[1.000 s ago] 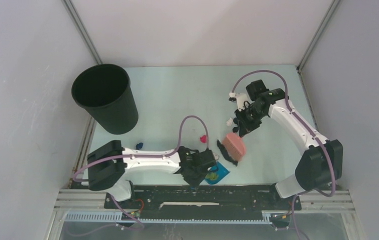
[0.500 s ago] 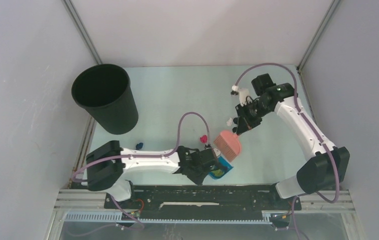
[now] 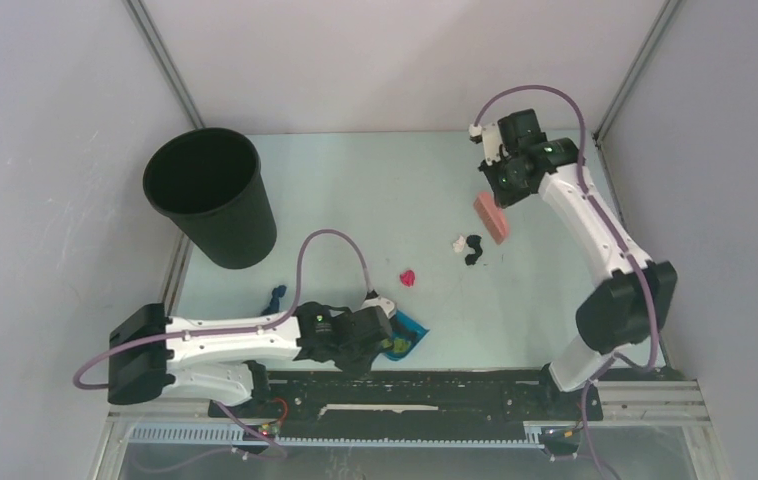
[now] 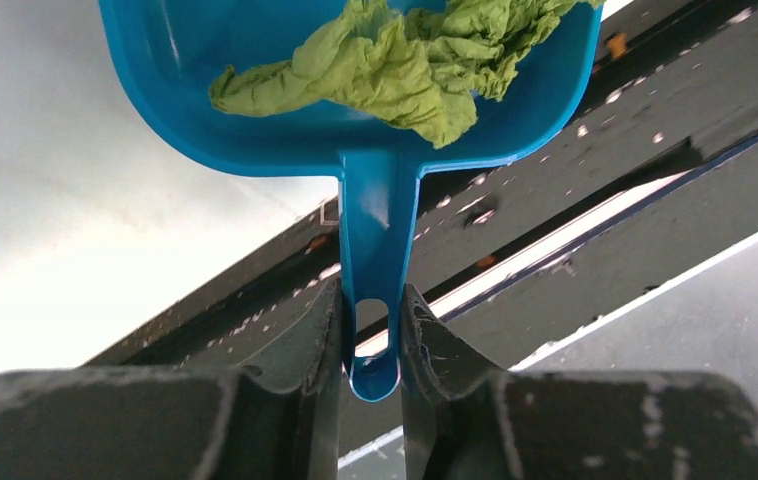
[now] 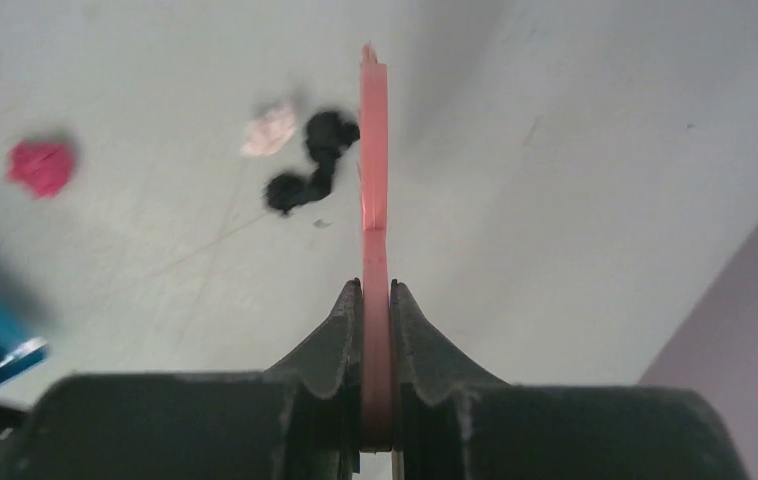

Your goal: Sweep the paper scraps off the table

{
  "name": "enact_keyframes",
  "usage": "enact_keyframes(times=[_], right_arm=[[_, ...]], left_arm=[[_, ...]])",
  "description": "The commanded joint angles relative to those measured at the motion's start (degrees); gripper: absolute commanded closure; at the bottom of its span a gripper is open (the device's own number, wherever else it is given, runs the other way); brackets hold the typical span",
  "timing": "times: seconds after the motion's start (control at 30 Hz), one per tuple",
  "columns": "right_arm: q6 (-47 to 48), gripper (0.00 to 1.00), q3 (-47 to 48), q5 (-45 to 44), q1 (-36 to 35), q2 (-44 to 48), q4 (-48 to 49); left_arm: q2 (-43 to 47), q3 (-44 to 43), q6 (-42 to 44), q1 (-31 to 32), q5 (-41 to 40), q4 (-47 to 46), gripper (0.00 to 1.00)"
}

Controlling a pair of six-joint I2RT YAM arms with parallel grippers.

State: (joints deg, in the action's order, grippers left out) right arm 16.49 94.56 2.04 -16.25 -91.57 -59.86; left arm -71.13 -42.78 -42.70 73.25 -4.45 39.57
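My left gripper is shut on the handle of the blue dustpan, which lies low at the table's near edge and holds a crumpled green scrap. My right gripper is shut on the pink brush, held up over the far right of the table; edge-on in the right wrist view. A red scrap, a white scrap and a black scrap lie on the pale green table. A dark blue scrap lies near the left arm.
A tall black bin stands at the table's far left. A black rail runs along the near edge. Grey-white walls enclose the table on three sides.
My right gripper lifted the pink brush away to the far right, clearing the view of the black scrap. My left arm drew back to the left with the dustpan.
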Motion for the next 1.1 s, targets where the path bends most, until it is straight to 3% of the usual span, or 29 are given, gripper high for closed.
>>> enact_keyframes(times=[0.0,0.27,0.43,0.6,0.83,1.07], right_arm=[[0.9,1.0,3.4,-14.7,-2.0,-6.4,6.9],[-0.8,1.0,6.4,-17.5,-6.5,-15.7,6.9],[0.6,1.0,5.2,-15.4,-13.0,-18.2,7.4],[-1.2,1.0,7.8,-4.9,-17.3,-20.9,2.7],[-4.0,1.0,6.3,13.8,-20.0,-16.6,0.1],[-4.4,1.0,3.2,19.0,-20.3,-10.0,-0.1]], left_arm=[[4.5,1.4,-4.7,-0.5,0.2,5.5,1.0],[5.3,5.1,0.2,-9.5,7.2,2.0,1.0],[-0.8,1.9,6.3,-13.7,7.7,3.1,1.0],[-8.7,-4.9,11.2,-14.2,7.6,3.0,1.0],[-16.3,-12.3,13.8,-14.2,6.7,2.4,1.0],[-17.7,-14.0,14.9,-14.2,5.1,0.7,1.0]])
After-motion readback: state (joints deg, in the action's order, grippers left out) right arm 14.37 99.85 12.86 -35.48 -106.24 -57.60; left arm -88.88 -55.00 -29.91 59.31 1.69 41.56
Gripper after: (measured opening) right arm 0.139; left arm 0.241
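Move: My right hand holds the pink brush. The black scrap lies about 5 cm ahead and 7 cm to its left, some 21 cm below; the white scrap is about 7 cm ahead, 10 cm left. The pink scrap lies some 4 cm back and 22 cm left, the blue dustpan about 21 cm back, 21 cm left. From my left hand, which holds that dustpan, the pink scrap is about 26 cm ahead, 8 cm right. I reach my right hand forward about 5 cm while lowering it, then sweep the brush left some 17 cm and back towards the dustpan, turning counter-clockwise and rising slightly at the end. My left hand keeps hold of the dustpan handle, shifts left about 4 cm, then goes forward and right, a little lower, bringing the pan to meet the brush. ##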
